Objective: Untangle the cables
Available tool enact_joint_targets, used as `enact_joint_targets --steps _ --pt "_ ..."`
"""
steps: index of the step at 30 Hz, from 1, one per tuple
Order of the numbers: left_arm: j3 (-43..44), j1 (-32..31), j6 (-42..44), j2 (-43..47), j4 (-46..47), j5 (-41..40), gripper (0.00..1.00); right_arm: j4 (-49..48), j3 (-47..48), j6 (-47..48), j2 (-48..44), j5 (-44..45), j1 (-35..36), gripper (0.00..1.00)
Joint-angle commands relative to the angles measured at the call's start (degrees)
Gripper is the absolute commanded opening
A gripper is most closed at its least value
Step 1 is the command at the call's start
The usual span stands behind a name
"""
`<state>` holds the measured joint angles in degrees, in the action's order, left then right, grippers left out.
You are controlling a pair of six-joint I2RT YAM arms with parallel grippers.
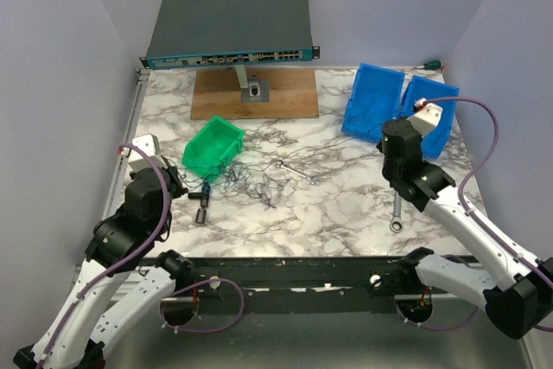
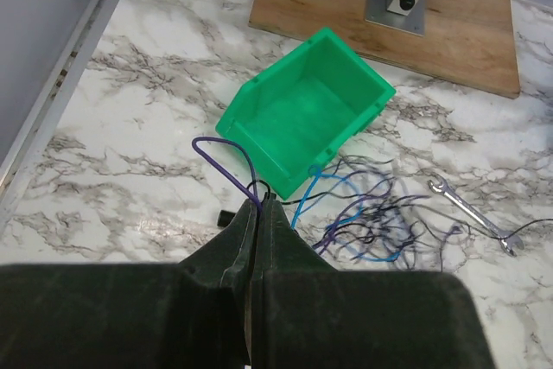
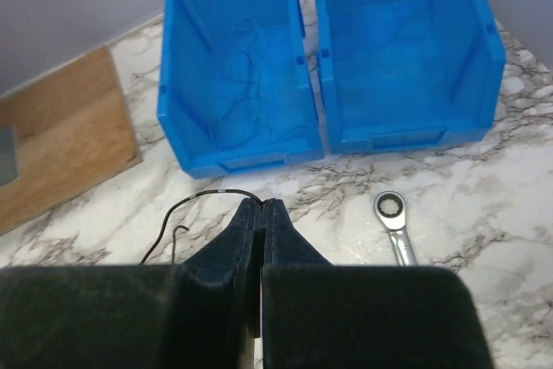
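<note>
The cables lie as a loose tangle of thin blue, purple and dark wires on the marble, right of the green bin; from above the tangle sits mid-table. My left gripper is shut, pinching a purple cable that loops up and left from its tip. My right gripper is shut on a thin black cable that arcs left and down across the marble. Another thin wire lies inside the left blue bin.
Two blue bins stand at the back right and the green bin left of centre. A small silver wrench lies by the tangle, and a ratchet wrench by my right gripper. A wooden board and a network switch are at the back.
</note>
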<state>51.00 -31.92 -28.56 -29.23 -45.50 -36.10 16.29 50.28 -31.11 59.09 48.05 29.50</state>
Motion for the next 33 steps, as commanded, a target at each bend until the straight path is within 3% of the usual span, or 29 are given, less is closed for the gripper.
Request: enact_joint_targets --steps 1,8,18,20,22,26,29,33 --pt "-1.6 0.4 2.2 -0.5 2.7 3.7 0.00 -3.5 -1.9 0.9 -3.9 -6.1 -0.2 0.01" --pt "-3.5 0.4 5.1 -3.3 8.4 22.8 0.00 -7.5 -0.8 5.8 -3.8 -24.2 -0.2 0.01" --pt "-2.2 0.4 5.8 -8.3 10.0 28.1 0.19 -8.3 2.8 7.9 -4.4 -30.3 -0.2 0.01" --pt "-1.6 0.4 6.2 -9.0 10.5 29.6 0.32 -8.1 4.7 8.5 -3.9 -32.0 -0.3 0.01" --pt "-0.5 0.4 6.9 -9.5 11.0 30.9 0.54 -8.1 7.1 9.8 -3.4 -35.6 -0.2 0.01" --pt "4.9 0.4 8.0 -12.5 10.3 32.5 0.80 -6.8 13.1 10.8 -1.3 -40.2 -0.3 0.01" --pt "7.6 0.3 8.6 -15.2 11.8 35.1 0.91 -6.0 17.4 10.8 0.3 -43.2 -0.2 0.01" --pt "7.0 0.0 6.9 -18.9 18.5 41.1 0.97 -4.5 21.7 10.6 2.0 -45.5 -0.2 0.01"
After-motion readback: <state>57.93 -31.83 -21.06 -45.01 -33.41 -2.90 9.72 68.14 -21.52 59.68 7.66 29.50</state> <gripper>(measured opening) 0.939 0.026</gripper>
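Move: The tangle the left hand's cable belongs to lies about 17 cm to its right, 11 cm farther out and 25 cm below; the green box is some 20 cm ahead and 7 cm right, the black tool 6 cm ahead and 4 cm right. From the right hand the tangle lies about 40 cm left, level in reach and 22 cm below; the small wrench is 27 cm left and 3 cm ahead. Left swings right 13 cm, dips, opens off the purple cable, rises; right carries the black cable left and up 15 cm. ##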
